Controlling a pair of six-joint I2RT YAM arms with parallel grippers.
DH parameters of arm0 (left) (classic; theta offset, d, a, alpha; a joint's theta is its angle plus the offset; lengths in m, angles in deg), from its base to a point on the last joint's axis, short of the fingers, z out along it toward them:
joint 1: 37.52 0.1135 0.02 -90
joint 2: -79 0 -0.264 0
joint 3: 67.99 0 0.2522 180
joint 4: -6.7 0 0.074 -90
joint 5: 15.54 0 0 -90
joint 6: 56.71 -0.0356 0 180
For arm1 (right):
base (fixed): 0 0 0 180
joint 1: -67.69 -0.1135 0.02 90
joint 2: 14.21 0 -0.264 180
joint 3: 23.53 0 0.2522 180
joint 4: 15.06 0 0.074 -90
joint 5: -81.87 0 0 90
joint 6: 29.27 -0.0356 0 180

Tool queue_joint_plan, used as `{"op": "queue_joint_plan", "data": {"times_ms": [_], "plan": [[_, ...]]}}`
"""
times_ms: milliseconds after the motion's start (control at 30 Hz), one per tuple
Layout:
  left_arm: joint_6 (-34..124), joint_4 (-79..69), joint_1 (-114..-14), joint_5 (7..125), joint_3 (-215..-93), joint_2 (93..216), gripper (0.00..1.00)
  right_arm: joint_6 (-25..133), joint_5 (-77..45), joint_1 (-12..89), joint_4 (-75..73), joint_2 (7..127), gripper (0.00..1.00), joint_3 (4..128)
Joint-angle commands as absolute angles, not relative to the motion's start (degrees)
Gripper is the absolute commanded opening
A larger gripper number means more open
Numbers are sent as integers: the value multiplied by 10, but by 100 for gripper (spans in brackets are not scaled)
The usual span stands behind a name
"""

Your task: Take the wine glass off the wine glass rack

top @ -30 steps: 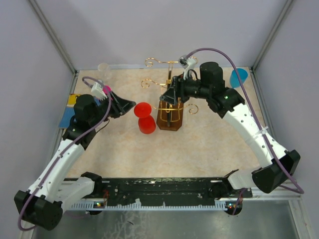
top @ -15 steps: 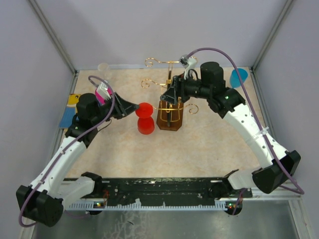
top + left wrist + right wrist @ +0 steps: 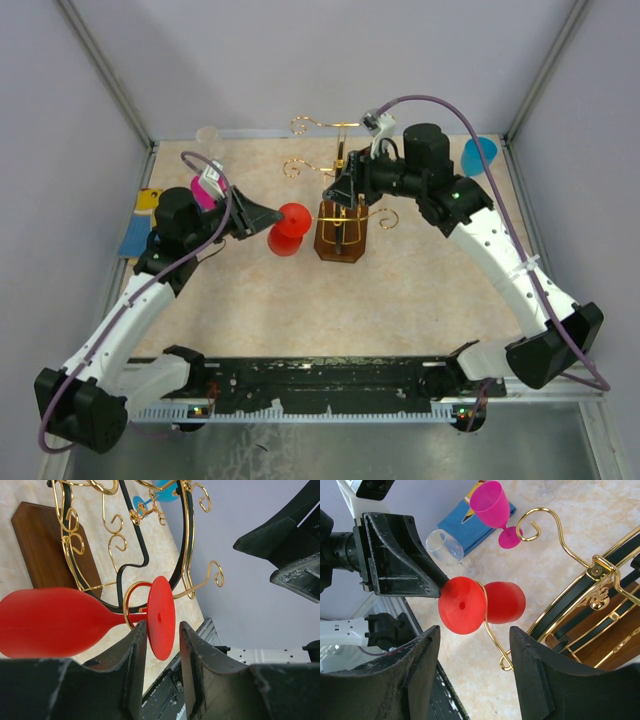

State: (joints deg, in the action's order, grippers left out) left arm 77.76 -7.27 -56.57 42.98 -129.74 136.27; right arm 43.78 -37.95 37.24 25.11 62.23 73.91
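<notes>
The red wine glass hangs tilted from a curled arm on the left of the gold wire wine glass rack. Its round foot points at my left gripper. That gripper's jaws stand open on either side of the foot: one finger is at the rim and a thin gap shows at the other. The bowl lies beyond the wire loop. My right gripper stands open over the rack's top, with the scroll-ended arm between its fingers, untouched.
A pink goblet, a clear glass and a blue cloth sit at the table's left. A blue item stands at the back right corner. Metal posts and grey walls close the sides and back.
My left gripper moved right to the glass's foot and its jaws narrowed around it. The glass swung from hanging straight to tilted. The right arm stayed put.
</notes>
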Motion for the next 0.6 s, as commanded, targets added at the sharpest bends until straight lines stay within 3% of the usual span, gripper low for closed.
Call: {"op": "queue_joint_plan", "data": {"times_ms": [0,300,567], "plan": [[789,-42,-569,404,-1291,1375,39,444,-377,378,232,595,58,769],[802,-29,-572,389,-1288,1394,40,446,-376,382,231,595,58,769],[807,-22,-575,364,-1304,1407,11,447,-376,386,233,591,59,769]]}}
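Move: Just off the left fingertips hangs the red wine glass: its foot is about 4 cm to the hand's right, 1 cm ahead and 1 cm lower, its bowl hanging below. The rack's post stands some 13 cm to the hand's right, 5 cm ahead and 12 cm lower; an empty hook sits roughly 8 cm ahead, 2 cm right and at about hand height. From the right hand, the foot lies some 8 cm left, 1 cm ahead and 7 cm lower. Easing down and to its right by about 1.5 cm each way, the left hand brings its fingers over and under the near rim of the red glass's foot, the wrist turning some 5 degrees, mostly clockwise with a slight tip down. Only towards the end do the fingers close from under half open to nearly shut, pinching the rim. ##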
